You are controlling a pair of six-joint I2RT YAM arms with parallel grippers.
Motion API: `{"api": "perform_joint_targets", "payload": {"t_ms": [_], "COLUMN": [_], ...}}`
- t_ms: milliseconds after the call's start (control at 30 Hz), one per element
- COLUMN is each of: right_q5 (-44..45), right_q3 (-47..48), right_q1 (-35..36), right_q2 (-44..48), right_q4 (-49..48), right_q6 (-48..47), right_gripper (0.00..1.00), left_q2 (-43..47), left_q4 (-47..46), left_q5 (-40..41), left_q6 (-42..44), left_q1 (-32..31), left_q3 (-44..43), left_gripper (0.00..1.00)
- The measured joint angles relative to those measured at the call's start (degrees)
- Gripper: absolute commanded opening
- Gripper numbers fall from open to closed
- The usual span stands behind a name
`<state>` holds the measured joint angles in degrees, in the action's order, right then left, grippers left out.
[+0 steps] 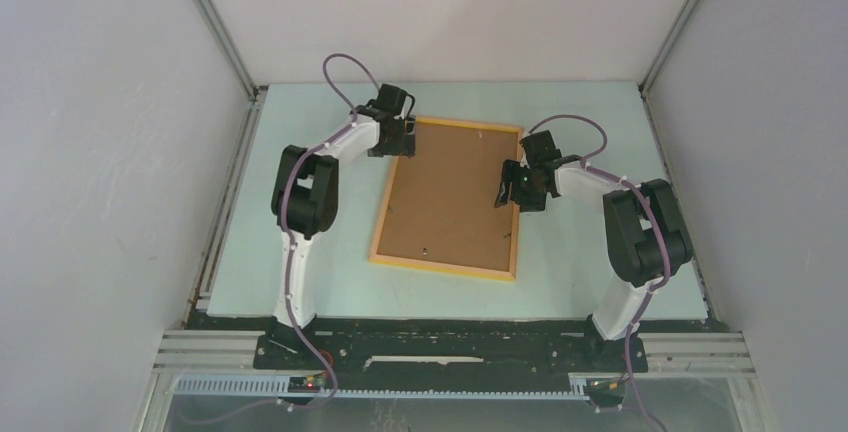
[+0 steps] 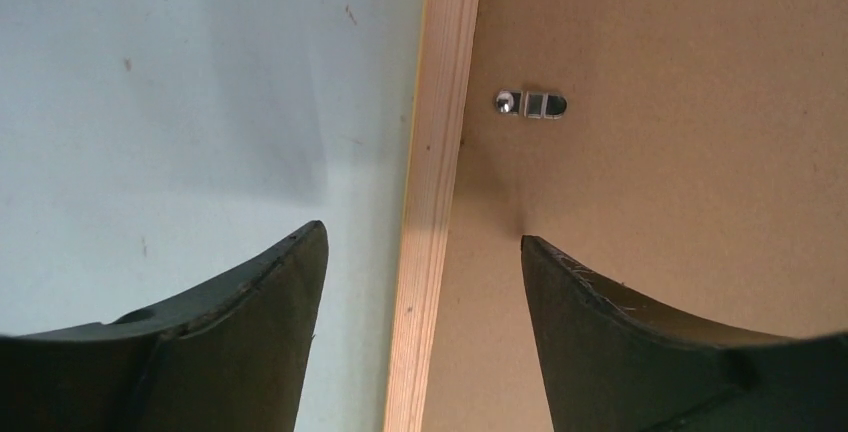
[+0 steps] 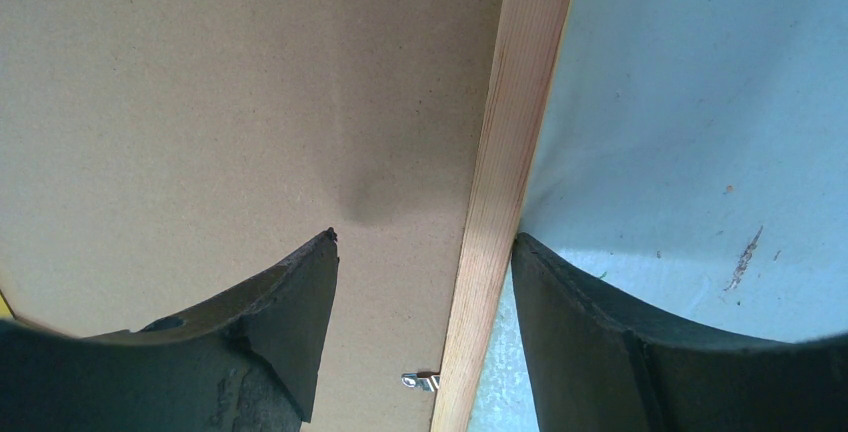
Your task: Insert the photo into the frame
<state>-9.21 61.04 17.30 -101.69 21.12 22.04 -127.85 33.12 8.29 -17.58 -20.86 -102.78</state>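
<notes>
The frame (image 1: 440,268), orange-yellow wood, lies back-up on the pale table with a brown fibreboard backing sheet (image 1: 450,202) filling it. The photo is hidden. My left gripper (image 1: 400,142) is open at the far left rail. In the left wrist view its jaws (image 2: 422,237) straddle the rail (image 2: 440,102), with the right finger on the backing (image 2: 650,152). My right gripper (image 1: 505,192) is open over the right rail. In the right wrist view it (image 3: 423,235) spans the rail (image 3: 525,102), the left finger touching the backing (image 2: 200,102) and the right finger beside the rail's outer edge.
Small metal turn clips (image 2: 530,104) (image 3: 422,381) sit on the backing near the rails. The pale green table (image 1: 300,262) is walled by grey panels on the left, right and back. Both arm bases stand at the near edge.
</notes>
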Motion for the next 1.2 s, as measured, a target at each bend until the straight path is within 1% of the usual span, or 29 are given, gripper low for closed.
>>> {"api": "perform_joint_targets", "payload": {"t_ms": [167,233,467,567,700,800,933,1000,1167,1200], "right_q5": [-0.07,-0.09,-0.37,-0.50,-0.57,-0.59,-0.96,-1.18,-1.60,-1.68], "right_q3": [0.00,0.00,0.00,0.00,0.00,0.00,0.00,0.00,0.00,0.00], "right_q1": [0.00,0.00,0.00,0.00,0.00,0.00,0.00,0.02,0.11,0.13], "right_q2": [0.00,0.00,-0.09,-0.11,-0.11,-0.13,-0.22,-0.24,-0.33,-0.35], "right_q4": [-0.02,-0.02,-0.15,-0.24,-0.26,-0.28,-0.46,-0.61,-0.90,-0.94], "right_q6": [0.00,0.00,0.00,0.00,0.00,0.00,0.00,0.00,0.00,0.00], "right_gripper": [0.71,0.71,0.71,0.71,0.71,0.71,0.71,0.71,0.71,0.71], "left_q2": [-2.27,-2.71,-4.04,-5.25,-6.34,-7.26,-7.45,-7.52,-7.96,-8.13], "left_q4": [0.17,0.13,-0.24,-0.52,-0.92,-0.94,-1.11,-1.36,-2.21,-2.60], "left_q5": [-1.42,-1.40,-1.36,-1.44,-2.54,-2.71,-2.69,-2.71,-3.06,-3.39], "left_q6": [-0.68,-1.16,-3.93,-5.57,-7.69,-9.49,-11.91,-13.68,-18.16,-19.10], "left_q1": [0.85,1.03,1.16,1.29,1.57,1.77,1.92,2.08,2.99,3.10], "left_q3": [-2.12,-2.89,-4.33,-6.08,-7.48,-8.79,-9.01,-9.01,-9.22,-9.31], "left_gripper": [0.76,0.73,0.69,0.65,0.62,0.57,0.46,0.43,0.42,0.44]}}
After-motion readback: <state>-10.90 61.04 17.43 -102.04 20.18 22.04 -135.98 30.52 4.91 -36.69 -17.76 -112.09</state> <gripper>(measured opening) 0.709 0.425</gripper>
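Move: The left hand hovers with its open fingers astride the frame's left bar, which lies about 2 cm below. The metal clip beside that bar is some 4 cm ahead of it, 4 cm to its right and 2 cm lower, and the frame's far left corner is about 10 cm ahead and 3 cm right. From the right hand, resting at the right bar roughly 2 cm to its right, that clip lies about 18 cm ahead and 26 cm left. The left hand slides about 5 cm forward along the left bar and slightly right, sinking 1 cm at the start, while it turns some 20 degrees, mostly counter-clockwise, and closes its fingers to about half their starting gap, so that the inner fingertip comes up beside the metal clip and the outer one beside the bar's outer edge. Meanwhile the right hand keeps its outer finger against the outside of the right bar and creeps barely half a centimetre left, its opening unchanged. ##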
